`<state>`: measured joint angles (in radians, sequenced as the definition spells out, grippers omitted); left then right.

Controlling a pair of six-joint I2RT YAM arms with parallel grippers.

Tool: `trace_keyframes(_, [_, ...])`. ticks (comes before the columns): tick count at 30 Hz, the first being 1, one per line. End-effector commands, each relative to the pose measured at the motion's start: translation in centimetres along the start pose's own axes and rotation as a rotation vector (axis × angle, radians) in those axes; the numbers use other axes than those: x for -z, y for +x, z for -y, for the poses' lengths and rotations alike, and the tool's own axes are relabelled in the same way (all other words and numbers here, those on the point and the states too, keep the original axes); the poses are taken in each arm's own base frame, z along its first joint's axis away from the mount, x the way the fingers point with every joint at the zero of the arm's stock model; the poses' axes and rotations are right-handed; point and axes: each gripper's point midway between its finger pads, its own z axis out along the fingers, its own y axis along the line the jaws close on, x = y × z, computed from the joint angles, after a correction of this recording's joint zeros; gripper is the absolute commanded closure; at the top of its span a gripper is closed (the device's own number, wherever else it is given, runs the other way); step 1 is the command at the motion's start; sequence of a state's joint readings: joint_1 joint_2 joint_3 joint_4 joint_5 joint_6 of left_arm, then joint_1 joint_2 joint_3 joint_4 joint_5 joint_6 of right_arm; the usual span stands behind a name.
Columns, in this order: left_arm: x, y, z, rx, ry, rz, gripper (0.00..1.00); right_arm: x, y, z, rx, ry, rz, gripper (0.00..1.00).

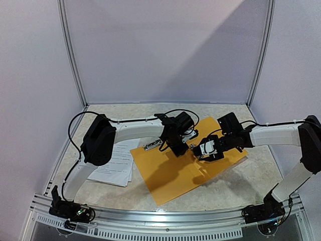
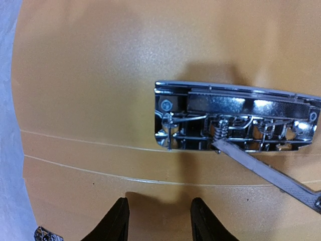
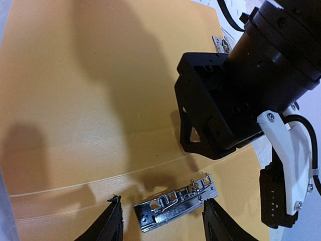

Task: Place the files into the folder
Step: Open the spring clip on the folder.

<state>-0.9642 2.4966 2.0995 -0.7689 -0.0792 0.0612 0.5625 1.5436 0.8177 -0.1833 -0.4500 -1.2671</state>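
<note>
The orange-yellow folder (image 1: 170,175) lies opened flat on the table, its inner face up. Its metal clip (image 2: 235,118) sits by the fold lines, with a thin lever (image 2: 271,168) sticking out. My left gripper (image 2: 158,218) hangs open just above the bare folder beside the clip, nothing between its fingers. My right gripper (image 3: 163,221) is open too, its fingers either side of the clip (image 3: 175,208) without pinching it. From above, both grippers (image 1: 176,148) (image 1: 198,150) meet over the folder's middle. The files (image 1: 118,165) lie as a white stack left of the folder, partly under my left arm.
A small metal piece (image 1: 150,146) sits at the folder's far left edge. The left gripper's black body (image 3: 220,100) hangs close in front of the right gripper. Wall panels enclose the table at the back and both sides.
</note>
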Motion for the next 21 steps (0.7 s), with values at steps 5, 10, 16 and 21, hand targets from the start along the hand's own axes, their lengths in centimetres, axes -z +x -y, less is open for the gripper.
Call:
trace_keyframes(5, [-5.6,9.4,4.0,-0.081,0.082,-0.300,0.56,-2.3,0.7,3.0,0.052,0.046,-0.025,0.49])
trace_keyframes(10, [-5.6,9.4,4.0,-0.081,0.082,-0.300,0.56,-3.2,1.7,2.6,0.059,0.009,-0.057,0.60])
trace_keyframes(16, [-5.7,9.4,4.0,-0.082,0.084,-0.299,0.56,-3.3,1.5,2.5,0.068,-0.007,-0.049,0.76])
trace_keyframes(21, [-5.7,9.4,4.0,-0.084,0.084,-0.299,0.56,-3.1,1.0,2.3,0.075,-0.018,-0.033,0.83])
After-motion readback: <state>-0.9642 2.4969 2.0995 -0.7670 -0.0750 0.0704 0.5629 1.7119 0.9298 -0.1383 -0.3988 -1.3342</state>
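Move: Some 4 cm ahead of the right hand, 1 cm to its left and 2 cm below stands the free end of the raised clip lever. The spring clip that it rises from lies about 3 cm ahead, 2 cm left and 6 cm below. The left gripper's fingers are roughly 4 cm ahead, 9 cm left and 6 cm below. From the left hand, the clip lever is about 7 cm right, 2 cm back and 4 cm above. Reaching forward about 3.5 cm with a slight drift left, the right hand heads for the clip lever, then eases down about 2 cm in all as its half-open fingers close most of the way around the lever's free end. The wrist barely tilts. The left hand stays low over the folder beside the fold, its fingers unchanged. ##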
